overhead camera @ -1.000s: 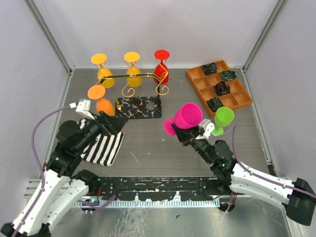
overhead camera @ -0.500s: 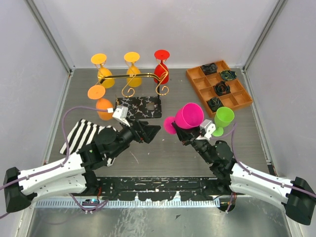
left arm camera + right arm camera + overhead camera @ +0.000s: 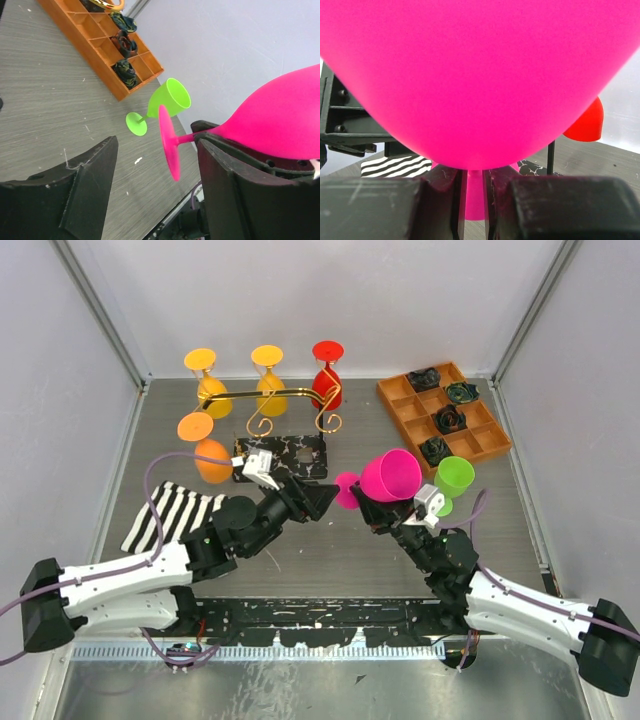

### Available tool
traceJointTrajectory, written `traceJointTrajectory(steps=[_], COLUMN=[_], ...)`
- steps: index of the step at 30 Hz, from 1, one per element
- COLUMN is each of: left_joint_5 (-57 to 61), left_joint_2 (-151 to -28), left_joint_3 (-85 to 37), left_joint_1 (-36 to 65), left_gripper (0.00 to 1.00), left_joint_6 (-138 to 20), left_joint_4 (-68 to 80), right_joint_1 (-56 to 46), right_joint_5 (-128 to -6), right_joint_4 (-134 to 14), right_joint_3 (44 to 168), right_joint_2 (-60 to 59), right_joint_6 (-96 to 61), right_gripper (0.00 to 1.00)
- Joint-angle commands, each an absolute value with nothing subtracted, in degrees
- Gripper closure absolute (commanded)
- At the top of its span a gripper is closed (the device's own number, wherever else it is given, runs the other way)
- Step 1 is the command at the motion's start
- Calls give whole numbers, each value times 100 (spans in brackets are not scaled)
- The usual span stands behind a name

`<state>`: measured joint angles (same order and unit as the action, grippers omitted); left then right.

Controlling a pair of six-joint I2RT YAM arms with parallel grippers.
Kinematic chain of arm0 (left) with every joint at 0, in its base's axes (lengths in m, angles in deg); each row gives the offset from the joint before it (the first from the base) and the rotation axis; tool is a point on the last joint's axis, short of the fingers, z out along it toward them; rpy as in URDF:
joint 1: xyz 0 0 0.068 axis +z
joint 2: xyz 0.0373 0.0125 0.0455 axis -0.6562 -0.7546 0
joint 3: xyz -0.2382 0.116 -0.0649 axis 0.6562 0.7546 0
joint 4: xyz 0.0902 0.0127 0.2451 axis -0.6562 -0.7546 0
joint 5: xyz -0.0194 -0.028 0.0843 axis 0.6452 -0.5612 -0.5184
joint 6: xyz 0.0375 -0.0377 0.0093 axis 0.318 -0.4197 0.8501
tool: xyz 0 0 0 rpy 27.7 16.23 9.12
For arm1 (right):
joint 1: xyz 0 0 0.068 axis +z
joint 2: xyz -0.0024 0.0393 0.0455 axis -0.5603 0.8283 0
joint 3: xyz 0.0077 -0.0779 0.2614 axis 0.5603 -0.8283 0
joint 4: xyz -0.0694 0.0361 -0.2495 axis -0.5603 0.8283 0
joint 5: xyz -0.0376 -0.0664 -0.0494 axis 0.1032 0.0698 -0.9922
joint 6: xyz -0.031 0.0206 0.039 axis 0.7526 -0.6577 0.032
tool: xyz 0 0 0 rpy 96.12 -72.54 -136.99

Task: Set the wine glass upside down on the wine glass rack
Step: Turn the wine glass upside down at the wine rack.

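Note:
The pink wine glass (image 3: 392,475) lies tilted in the air over the table's middle, and my right gripper (image 3: 372,502) is shut on its stem (image 3: 475,192). Its bowl (image 3: 480,75) fills the right wrist view. My left gripper (image 3: 322,498) is open, and the glass's round foot (image 3: 169,142) hangs between its two fingers (image 3: 90,185) without touching either. The gold wine glass rack (image 3: 270,398) stands at the back on its marbled base (image 3: 285,455). A yellow-orange glass (image 3: 205,380), a yellow glass (image 3: 268,375) and a red glass (image 3: 327,375) hang on it.
An orange glass (image 3: 205,450) hangs upside down at the rack's front left. A green glass (image 3: 452,480) stands beside my right wrist. The orange compartment tray (image 3: 443,412) is at the back right. A striped cloth (image 3: 170,515) lies at the front left.
My left arm swung right, from the striped cloth to the pink glass's foot, and its jaws narrowed. The right gripper kept its hold and tilted the glass slightly.

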<state>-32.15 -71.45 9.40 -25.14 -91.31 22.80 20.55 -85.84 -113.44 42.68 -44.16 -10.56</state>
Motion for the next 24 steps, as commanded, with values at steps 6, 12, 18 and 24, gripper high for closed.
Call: traceJointTrajectory(steps=[6,12,18,24], left_joint_5=[-3163,-3032,-3003,-3038], left_joint_2=[-7488,-7617,-7666,-7617], left_joint_3=[726,692,694,709], left_joint_1=[-2575,-2586,-2587,-2587], left_gripper=[47,54,69,94], left_joint_6=[-9433,-9530,-9601,-9566], left_joint_4=[3056,3157,3198,3196], right_joint_1=[2040,2041,2041,2041], right_joint_5=[-8315,-8312,-8179,-8139], right_joint_4=[-11852,-12054,-12126,-11903], right_joint_3=[4491,4480,4511,4506], right_joint_2=[-4396,-4252,-4161,-4189], right_joint_6=[-1061,-1026,-1134,-1056], right_gripper=[99,99,99,96])
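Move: The foot of the pink wine glass, which the right gripper holds on its side by the stem, sits about 3 cm to the left gripper's right and 1 cm ahead, level with its open fingertips. The bowl lies some 11 cm to the left gripper's right and 3 cm ahead. The wine rack stands roughly 18 cm ahead and 13 cm left, its middle about 10 cm lower. From the right gripper the foot is about 3 cm left, 1 cm ahead and slightly below. Bring the left gripper about 2.5 cm to the right so its fingers straddle the pink glass's foot, rolling the wrist some 5 degrees, and close them from well open to nearly shut, pinching the foot disc between the tips. Keep the right gripper's hold on the stem, easing it roughly 1 cm left to meet the left hand. ##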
